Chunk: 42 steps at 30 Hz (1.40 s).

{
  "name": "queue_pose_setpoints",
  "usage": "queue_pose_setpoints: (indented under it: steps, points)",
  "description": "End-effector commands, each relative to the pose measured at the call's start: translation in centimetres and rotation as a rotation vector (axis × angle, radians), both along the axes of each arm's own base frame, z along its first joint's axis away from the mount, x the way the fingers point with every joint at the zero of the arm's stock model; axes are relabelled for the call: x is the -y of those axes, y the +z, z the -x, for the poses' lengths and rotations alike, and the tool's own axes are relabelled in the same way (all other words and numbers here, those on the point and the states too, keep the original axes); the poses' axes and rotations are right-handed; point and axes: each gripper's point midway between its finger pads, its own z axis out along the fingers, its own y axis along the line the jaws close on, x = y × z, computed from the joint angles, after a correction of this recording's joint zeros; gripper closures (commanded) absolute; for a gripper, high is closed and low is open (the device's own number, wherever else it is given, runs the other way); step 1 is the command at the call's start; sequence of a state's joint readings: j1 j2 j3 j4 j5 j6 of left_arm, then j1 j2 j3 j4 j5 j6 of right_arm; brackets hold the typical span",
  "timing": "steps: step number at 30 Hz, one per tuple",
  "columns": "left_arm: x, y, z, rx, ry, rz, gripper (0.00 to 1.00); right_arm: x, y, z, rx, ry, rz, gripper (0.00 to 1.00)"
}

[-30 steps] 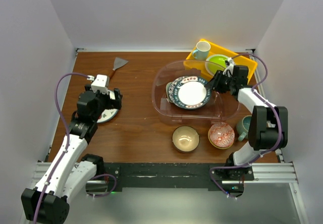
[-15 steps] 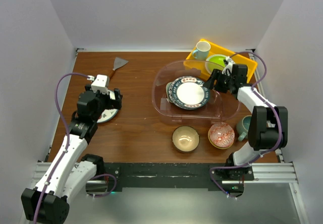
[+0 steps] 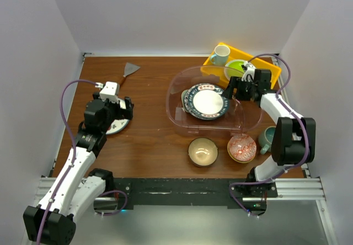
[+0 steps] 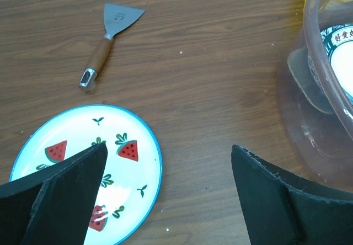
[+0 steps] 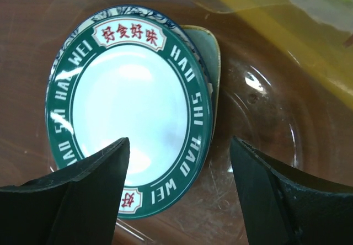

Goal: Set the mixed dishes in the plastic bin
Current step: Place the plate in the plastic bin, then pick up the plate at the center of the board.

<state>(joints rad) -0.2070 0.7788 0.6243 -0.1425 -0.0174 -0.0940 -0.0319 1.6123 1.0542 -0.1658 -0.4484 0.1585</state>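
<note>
The plastic bin [image 3: 177, 117] stands right of centre. In it the dark-green lettered plate [image 3: 208, 102] [image 5: 129, 118] lies on the blue floral plate [image 3: 186, 98]. My right gripper [image 3: 234, 88] [image 5: 179, 145] hovers open over the green plate's right edge, with nothing between its fingers. The white plate with red fruit marks [image 3: 119, 126] [image 4: 83, 179] lies on the table at the left. My left gripper [image 3: 122, 110] [image 4: 168, 162] hangs open well above its right rim. Near the front edge stand the tan bowl [image 3: 202, 150], the red-patterned bowl [image 3: 241, 148] and the grey-teal mug [image 3: 267, 139].
A yellow tray [image 3: 266, 68] behind the bin holds a lime-green plate [image 3: 237, 68] and a white mug [image 3: 221, 53]. A scraper with a wooden handle [image 3: 130, 68] [image 4: 107, 35] lies at the back left. White walls close in three sides.
My right gripper has opened and let go of the green lettered plate, and has stayed about where it was. The plate has settled flat. The left arm has not moved.
</note>
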Motion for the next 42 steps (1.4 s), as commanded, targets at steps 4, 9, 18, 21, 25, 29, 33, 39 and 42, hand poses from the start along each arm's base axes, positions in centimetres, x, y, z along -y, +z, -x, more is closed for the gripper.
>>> queue_pose_setpoints:
  steps: [4,9,18,21,25,29,33,39,42]
  points:
    - [0.0,1.1,-0.4,0.046,-0.002,0.010,0.00,-1.6,6.8,1.0,0.223,0.229,0.053,0.20]
    - [0.0,1.0,-0.4,0.043,-0.004,0.009,0.00,-2.1,9.1,2.3,0.300,0.287,0.064,0.16]
    - [0.0,1.2,-0.4,0.046,-0.002,0.010,0.00,-2.2,12.3,4.1,0.404,0.358,0.064,0.10]
    - [0.0,1.1,-0.4,0.043,-0.004,0.009,0.00,-2.0,13.2,4.7,0.430,0.365,0.059,0.07]
    - [0.0,1.0,-0.4,0.038,-0.001,0.009,0.00,-1.6,13.9,5.3,0.458,0.371,0.048,0.04]
    - [0.0,0.7,-0.5,0.029,-0.001,0.007,0.00,-1.2,14.7,5.9,0.485,0.377,0.033,0.02]
    - [0.0,0.5,-0.5,0.023,-0.004,0.006,0.00,-1.5,15.3,6.7,0.511,0.410,0.005,0.02]
    - [0.4,-0.3,-0.7,-0.002,-0.016,0.024,0.00,-2.1,16.1,8.0,0.542,0.459,-0.033,0.02]
    - [0.5,-0.7,-0.7,-0.018,-0.018,0.025,0.00,-2.3,16.0,8.4,0.542,0.467,-0.062,0.02]
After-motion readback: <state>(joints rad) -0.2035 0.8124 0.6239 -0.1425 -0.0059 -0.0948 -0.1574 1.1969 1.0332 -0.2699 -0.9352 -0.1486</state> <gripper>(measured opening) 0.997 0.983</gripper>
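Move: Just off the right-hand edge of the green-rimmed plate, the right hand is empty; the plate's middle lies about 8 cm to its left, 2 cm back and 6 cm below, already on the stack in the plastic bin. The bright green dish in the yellow crate stands some 9 cm ahead of this hand and 5 cm to its right, 5 cm lower. From the idle left hand the green-rimmed plate is roughly 32 cm to the right, 7 cm ahead and 15 cm down. Backing off from the released plate, the right hand climbs about 15 cm out of the plastic bin and draws back roughly half as far towards its base, rising fastest early on. On the way its fingers tip up nearly 30 degrees, the hand swings counter-clockwise, and the already open fingers spread to full width, holding nothing. ##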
